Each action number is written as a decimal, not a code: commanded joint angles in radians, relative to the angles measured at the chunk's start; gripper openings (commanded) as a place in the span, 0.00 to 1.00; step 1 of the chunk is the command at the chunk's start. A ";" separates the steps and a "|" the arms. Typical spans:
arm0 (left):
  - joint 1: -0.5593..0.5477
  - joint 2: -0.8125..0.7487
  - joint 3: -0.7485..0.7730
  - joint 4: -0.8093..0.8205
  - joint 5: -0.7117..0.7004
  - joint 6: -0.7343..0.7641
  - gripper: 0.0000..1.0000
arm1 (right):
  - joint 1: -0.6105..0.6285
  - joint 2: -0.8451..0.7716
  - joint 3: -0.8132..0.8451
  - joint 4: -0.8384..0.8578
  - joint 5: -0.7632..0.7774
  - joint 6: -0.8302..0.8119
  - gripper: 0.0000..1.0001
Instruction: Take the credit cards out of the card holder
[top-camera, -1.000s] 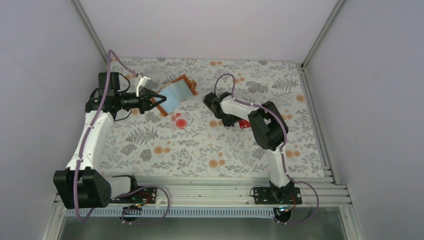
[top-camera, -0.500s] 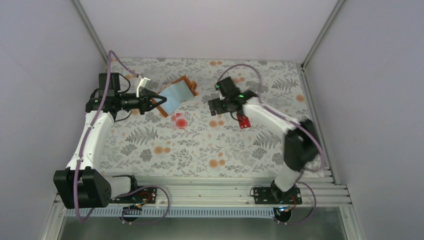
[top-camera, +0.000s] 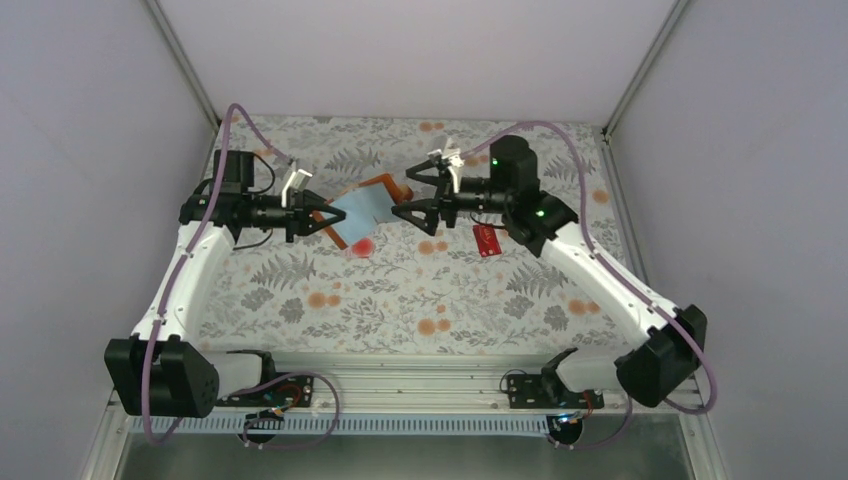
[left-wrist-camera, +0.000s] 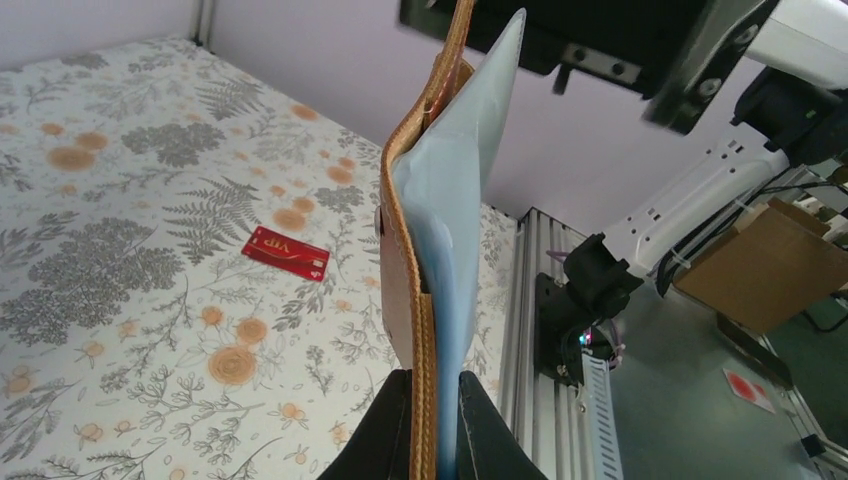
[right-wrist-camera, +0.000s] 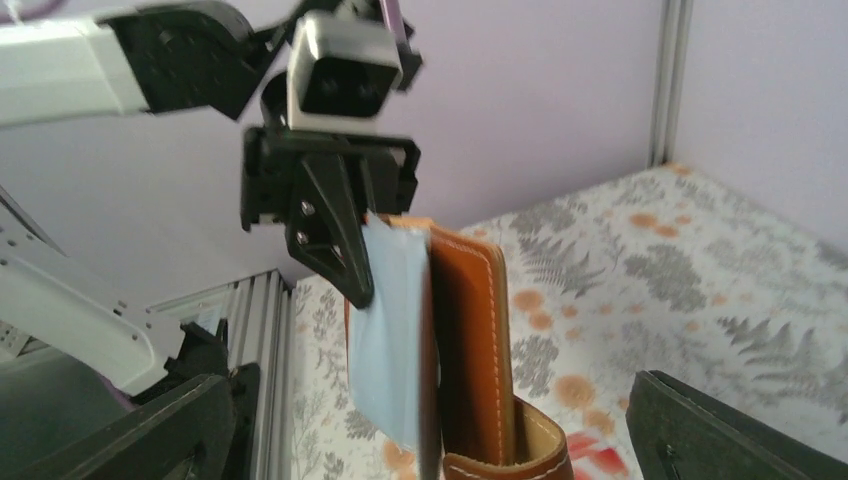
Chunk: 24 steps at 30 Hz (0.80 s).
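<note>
The brown leather card holder (top-camera: 362, 203) hangs above the table, and my left gripper (top-camera: 334, 222) is shut on its lower edge. In the left wrist view the holder (left-wrist-camera: 408, 250) stands upright between the black fingers (left-wrist-camera: 395, 430), its grey-blue sleeves (left-wrist-camera: 462, 190) fanning right. My right gripper (top-camera: 410, 194) is open, facing the holder's far end, with its jaws on either side and not touching. In the right wrist view the holder (right-wrist-camera: 475, 340) sits between the wide-open fingers (right-wrist-camera: 720, 430). A solid red credit card (top-camera: 488, 241) lies on the table. A pale red-blotched credit card (top-camera: 360, 245) lies below the holder.
The floral tablecloth (top-camera: 420, 290) covers the table. Grey walls (top-camera: 90, 150) close in the left, back and right sides. The aluminium rail (top-camera: 420, 375) with both arm bases runs along the near edge. The left arm's camera housing (right-wrist-camera: 345, 75) faces the right wrist.
The right arm rose from beside the red card on the table and swung round to face the holder, its jaws opening wide. The left arm shifted the holder slightly right.
</note>
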 joint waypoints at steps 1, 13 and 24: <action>-0.019 -0.021 0.029 -0.031 0.030 0.078 0.03 | 0.034 0.049 0.042 -0.029 0.008 -0.013 0.99; -0.073 0.017 0.020 -0.051 -0.030 0.103 0.03 | 0.035 0.145 0.080 -0.115 -0.062 -0.020 0.09; -0.010 0.009 -0.021 0.135 -0.403 -0.128 1.00 | -0.132 0.207 -0.191 -0.086 -0.136 0.446 0.04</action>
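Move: The card holder hangs open in the left gripper's pinch, its middle about 6 cm right of that hand, 1 cm ahead and 1 cm higher. From the open right gripper the holder's middle lies some 7 cm left, 1 cm ahead and 5 cm below. On the table, 35 cm below the right hand, the red-circle card is about 11 cm ahead and 15 cm left, the red card 11 cm ahead and 18 cm right. Sink the open right gripper about 4 cm while easing left over the holder's right edge, and shut the fingers on it. Then open the left gripper wide to let go of the left part, sliding it forward and a little down. Carry the holder down, forward and right with the right hand, rolling that wrist until its forward side tips down about 30 degrees. ##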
